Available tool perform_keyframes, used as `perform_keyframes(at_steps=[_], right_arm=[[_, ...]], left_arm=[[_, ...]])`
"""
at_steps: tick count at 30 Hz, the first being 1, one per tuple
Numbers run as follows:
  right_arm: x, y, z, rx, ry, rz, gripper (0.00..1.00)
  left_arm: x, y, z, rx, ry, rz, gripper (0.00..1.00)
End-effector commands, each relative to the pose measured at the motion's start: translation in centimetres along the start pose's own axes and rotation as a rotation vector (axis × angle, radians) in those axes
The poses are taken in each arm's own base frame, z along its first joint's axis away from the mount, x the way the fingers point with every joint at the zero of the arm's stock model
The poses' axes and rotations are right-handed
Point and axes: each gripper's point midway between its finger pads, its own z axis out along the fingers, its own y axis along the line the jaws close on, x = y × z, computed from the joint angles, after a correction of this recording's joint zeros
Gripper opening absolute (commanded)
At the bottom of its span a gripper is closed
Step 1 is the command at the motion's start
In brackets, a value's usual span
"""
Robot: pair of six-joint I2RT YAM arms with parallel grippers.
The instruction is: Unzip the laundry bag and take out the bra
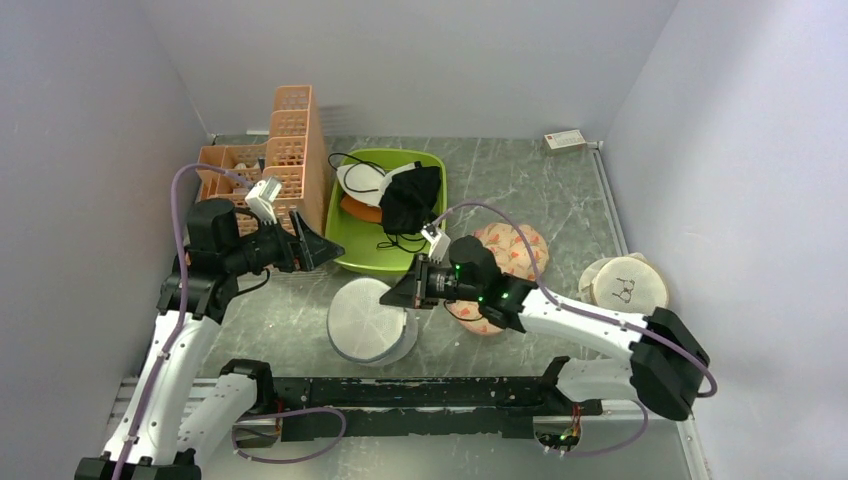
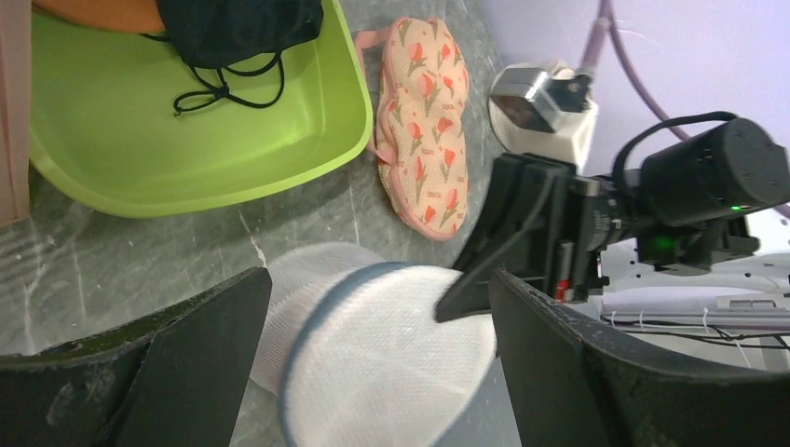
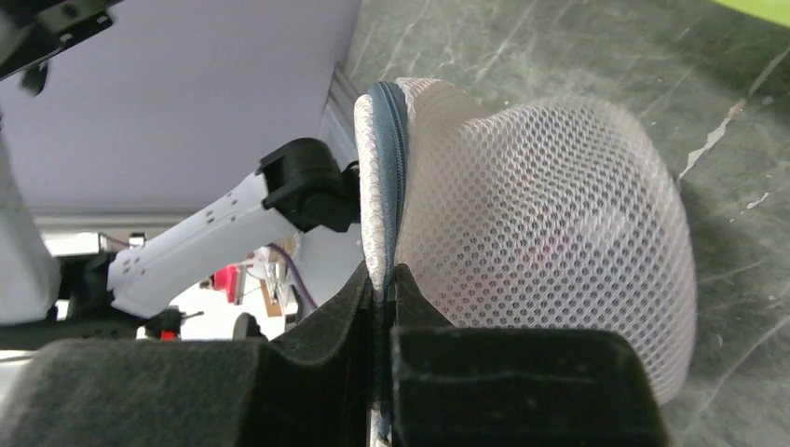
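The laundry bag (image 1: 368, 322), a round white mesh dome with a blue-grey zip around its rim, is held up over the grey table. My right gripper (image 1: 392, 297) is shut on the zip rim at the bag's right side; in the right wrist view its pads (image 3: 410, 289) pinch the seam of the laundry bag (image 3: 550, 233). My left gripper (image 1: 326, 246) hangs open, up and to the left of the bag and apart from it; in its own view the laundry bag (image 2: 373, 372) lies between the wide jaws of the left gripper (image 2: 379, 279). The bra is hidden; only a faint pink tinge shows through the mesh.
A green tub (image 1: 352, 258) behind the bag holds a black garment (image 1: 410, 198) and a white-cupped one (image 1: 360, 180). An orange basket (image 1: 296, 150) stands at the back left. A peach floral padded item (image 1: 515, 250) and a cream round pouch (image 1: 622, 285) lie to the right.
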Motion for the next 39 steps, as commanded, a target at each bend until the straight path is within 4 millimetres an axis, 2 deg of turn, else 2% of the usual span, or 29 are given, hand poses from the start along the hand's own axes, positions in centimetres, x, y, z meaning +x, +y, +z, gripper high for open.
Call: perform_keyframes(at_steps=[1, 9, 12, 14, 15, 19, 28, 32, 34, 39], right_arm=[[-2.7, 1.5, 1.3, -0.071, -0.157, 0.048, 0.00], [-4.6, -3.6, -0.3, 0.089, -0.399, 0.228, 0.00], [-4.5, -5.1, -0.9, 0.149, -0.430, 0.273, 0.00], [-4.3, -5.6, -1.1, 0.169, -0.432, 0.278, 0.00], [-4.3, -5.7, -1.1, 0.178, -0.431, 0.277, 0.00], [-4.0, -6.1, -1.2, 0.211, -0.417, 0.278, 0.00], [-3.3, -5.7, -1.4, 0.203, -0.385, 0.301, 0.00], [-3.1, -5.8, -1.4, 0.200, -0.377, 0.292, 0.00], [-2.8, -5.8, -1.3, 0.195, -0.363, 0.290, 0.00], [-2.2, -5.5, -1.0, 0.165, -0.332, 0.255, 0.00]], left_arm=[[0.3, -1.2, -0.9, 0.019, -0.006, -0.005, 0.99], [1.2, -1.5, -1.0, 0.010, 0.017, 0.002, 0.99], [2.1, -1.7, 0.0, 0.023, 0.048, 0.005, 1.00], [3.5, -1.9, 1.4, 0.010, 0.100, 0.016, 0.99], [5.1, -2.5, 2.3, 0.003, 0.152, 0.038, 0.98], [8.6, -4.5, 4.7, -0.044, 0.208, 0.130, 0.96], [13.6, -7.4, 7.4, -0.284, 0.240, 0.471, 0.87], [15.0, -6.1, 8.8, -0.411, 0.273, 0.556, 0.77], [14.8, -5.3, 9.0, -0.472, 0.271, 0.589, 0.73], [15.2, -4.7, 9.5, -0.499, 0.277, 0.609, 0.55]])
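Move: From the wide-open left hand, the laundry bag's zippered rim, beside the right fingers, lies about 12 cm back, 11 cm right and 7 cm below; the green bin's middle is roughly 19 cm ahead, 12 cm right and 15 cm below. The right hand already pinches this rim; from it the bag's middle is some 4 cm back, 3 cm left and 6 cm below, and the floral bag some 13 cm ahead, 27 cm right and 12 cm below. The left hand eases back slightly, then sweeps rightward and down, ending some 15 cm right, 11 cm lower and 8 cm back, its fingers swinging to point steeply down and closing part-way around the bag's zippered rim next to the right gripper. Meanwhile the shut right hand keeps its pinch, carrying the bag a few centimetres forward, right and down towards the left hand and turning it nearly 30 degrees clockwise. ##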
